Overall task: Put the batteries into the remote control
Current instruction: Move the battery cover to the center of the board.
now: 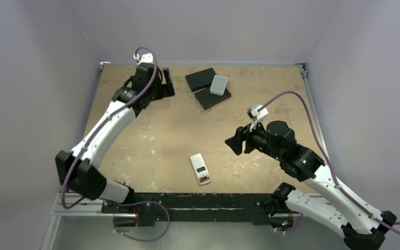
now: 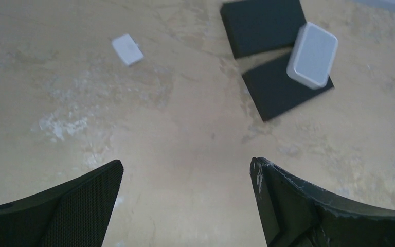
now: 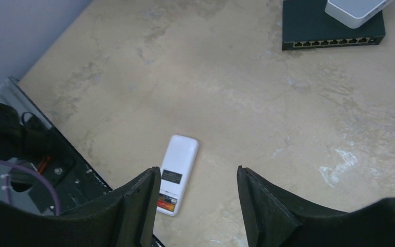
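Note:
The remote control (image 1: 199, 164) lies white back up near the table's front edge. In the right wrist view the remote control (image 3: 180, 154) shows a dark label and an uncovered recess at its near end. A red-orange battery (image 3: 166, 205) lies in that recess, with a thin darker shape just above it that I cannot make out. My right gripper (image 3: 198, 172) hangs open above the table, right of the remote, with nothing between its fingers. My left gripper (image 2: 186, 163) is wide open and empty at the back left (image 1: 167, 83).
Two flat black boxes (image 1: 200, 79) lie at the back middle, with a pale grey rounded box (image 1: 219, 84) on top of them. A small white flat piece (image 2: 127, 49) lies on the table in the left wrist view. The black rail (image 1: 187, 200) runs along the near edge.

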Controlling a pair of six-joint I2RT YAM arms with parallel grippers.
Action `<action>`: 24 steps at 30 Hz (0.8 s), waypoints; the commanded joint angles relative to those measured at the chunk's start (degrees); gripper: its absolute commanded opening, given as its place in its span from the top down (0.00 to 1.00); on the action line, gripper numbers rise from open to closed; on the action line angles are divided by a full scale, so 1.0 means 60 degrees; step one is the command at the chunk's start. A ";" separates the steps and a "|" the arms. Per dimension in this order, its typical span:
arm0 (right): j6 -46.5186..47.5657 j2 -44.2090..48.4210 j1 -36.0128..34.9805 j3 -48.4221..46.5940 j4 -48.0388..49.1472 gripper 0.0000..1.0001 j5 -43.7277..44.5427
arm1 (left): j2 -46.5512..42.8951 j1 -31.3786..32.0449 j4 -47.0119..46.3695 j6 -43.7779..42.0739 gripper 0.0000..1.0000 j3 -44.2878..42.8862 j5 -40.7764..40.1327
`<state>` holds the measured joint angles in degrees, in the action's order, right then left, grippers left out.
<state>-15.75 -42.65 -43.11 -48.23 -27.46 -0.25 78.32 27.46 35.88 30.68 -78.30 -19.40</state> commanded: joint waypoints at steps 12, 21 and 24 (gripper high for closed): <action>-0.2147 0.1748 0.0008 0.1472 0.1487 0.37 -0.1838 | 0.6780 -0.3376 -0.1450 -0.0698 0.12 -0.4735 0.1105; -0.2524 0.2036 0.0008 0.1934 0.1823 0.38 -0.2202 | 0.8936 -0.3508 -0.1006 -0.0654 0.23 -0.6688 0.1113; -0.2517 0.1943 0.0008 0.1924 0.1865 0.38 -0.2322 | 0.9333 -0.3505 -0.0956 -0.0531 0.25 -0.6890 0.1192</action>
<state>-29.71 -30.81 -43.11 -36.60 -19.59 -11.86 132.18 6.76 29.69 27.27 -115.55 -13.26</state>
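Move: The battery cover lies on the board about 20 cm ahead of the left hand, some 11 cm to its left and 25 cm below. To the cover's right, the black network switch lies about 27 cm away and 1 cm nearer the base; the black box sits some 21 cm right of the cover and 8 cm farther out. From the right hand, the cover is roughly 36 cm ahead, 32 cm left and 24 cm below. The battery cover is what the left hand swoops to: about 23 cm forward and 17 cm down, with some 10 cm to the left mostly early on, slowing close above the cover. The wrist swings about 15 degrees counter-clockwise and tips further down while the wide-open fingers narrow partly, still empty. The empty right hand eases back about 5 cm, rolling its left side up. ##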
